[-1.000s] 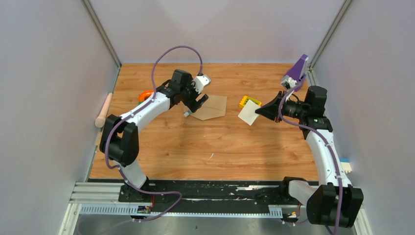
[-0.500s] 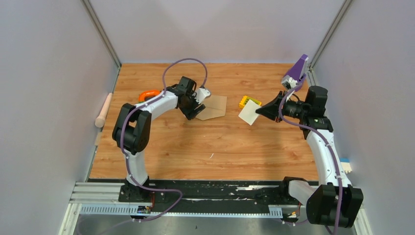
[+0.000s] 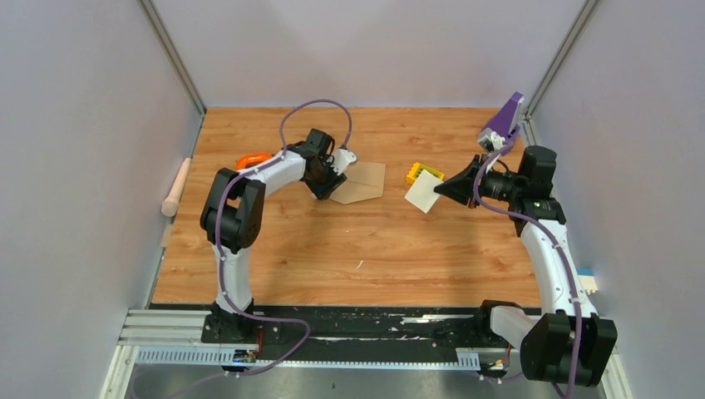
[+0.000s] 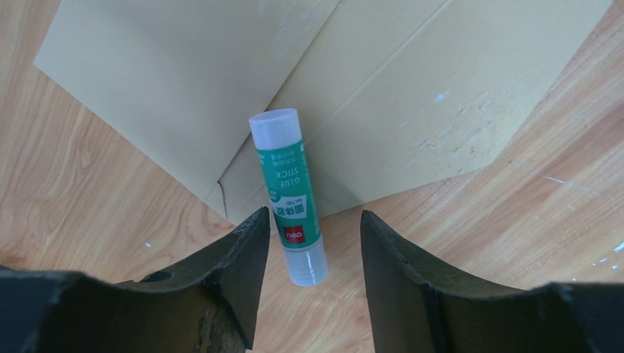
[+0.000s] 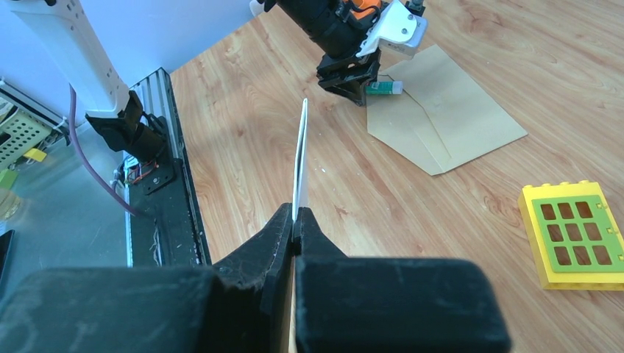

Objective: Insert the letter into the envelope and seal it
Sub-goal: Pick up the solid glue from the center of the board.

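The tan envelope [image 3: 362, 183] lies flat on the table, flap open; it also shows in the left wrist view [image 4: 412, 95] and the right wrist view [image 5: 449, 118]. A green glue stick [image 4: 288, 195] lies across the envelope's edge, partly on the wood. My left gripper [image 4: 309, 243] is open, low over the table, with its fingers either side of the stick's clear end, not touching it. My right gripper [image 5: 294, 220] is shut on the white letter [image 3: 424, 192], held edge-on above the table [image 5: 300, 158], to the right of the envelope.
A yellow-green toy window block [image 5: 570, 234] lies to the right of the envelope. An orange ring [image 3: 249, 159] sits behind the left arm. A purple-white object [image 3: 502, 120] sits at the far right wall. A wooden peg [image 3: 176, 187] lies at the left edge.
My left gripper has dropped lower and moved slightly left at the envelope's left edge, and the arm has folded closer. The right arm and letter have not moved.
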You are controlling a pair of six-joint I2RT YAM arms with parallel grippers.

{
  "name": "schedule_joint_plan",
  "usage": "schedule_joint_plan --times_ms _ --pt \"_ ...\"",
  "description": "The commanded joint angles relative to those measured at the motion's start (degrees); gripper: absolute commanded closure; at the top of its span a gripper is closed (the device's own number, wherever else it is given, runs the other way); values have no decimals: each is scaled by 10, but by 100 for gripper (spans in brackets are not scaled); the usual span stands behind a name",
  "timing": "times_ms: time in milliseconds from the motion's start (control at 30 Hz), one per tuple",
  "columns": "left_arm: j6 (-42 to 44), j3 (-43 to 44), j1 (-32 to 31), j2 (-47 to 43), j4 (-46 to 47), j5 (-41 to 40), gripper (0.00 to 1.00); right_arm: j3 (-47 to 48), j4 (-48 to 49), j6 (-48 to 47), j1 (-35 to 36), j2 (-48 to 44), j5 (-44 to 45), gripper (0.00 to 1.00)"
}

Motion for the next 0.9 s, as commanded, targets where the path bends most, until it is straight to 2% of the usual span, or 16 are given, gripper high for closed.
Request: schedule_joint_plan --times_ms 0,100,300,367,567,867 --pt "-12 25 8 10 5 0 45 0 -6 -12 -3 -2 -19 100" --pt "-14 27 9 17 4 -4 51 -1 -6 -12 -3 -2 -20 100" --pt "-15 27 15 17 1 -15 76 -1 -7 -13 -3 -1 -22 100" --pt "-19 26 18 11 -3 -11 80 -1 -7 -13 -3 -1 -22 100" --pt "-30 17 32 -32 -4 -27 83 -1 -7 -13 -3 -2 -24 100" --pt "-69 8 101 -63 17 -62 83 -1 -9 -14 -3 -1 -28 100"
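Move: The solid glue lies between my left hand's open fingers, its middle about 1 cm ahead and 1 cm below, resting across the near left edge of the envelope. The envelope's middle is some 4 cm ahead and 7 cm to the right. The orange tool lies about 16 cm to the left and 7 cm ahead. From my right hand, the glue is roughly 25 cm to the left, 15 cm ahead and 24 cm below. I ease my left hand down barely 1 cm and slightly left while its fingers close from half open onto the glue, pinching its near end across the barrel. Then I lift it some 3 cm while swinging about 5 cm left and a little forward, off the envelope towards the orange tool, speeding up and turning about 10 degrees counter-clockwise. ##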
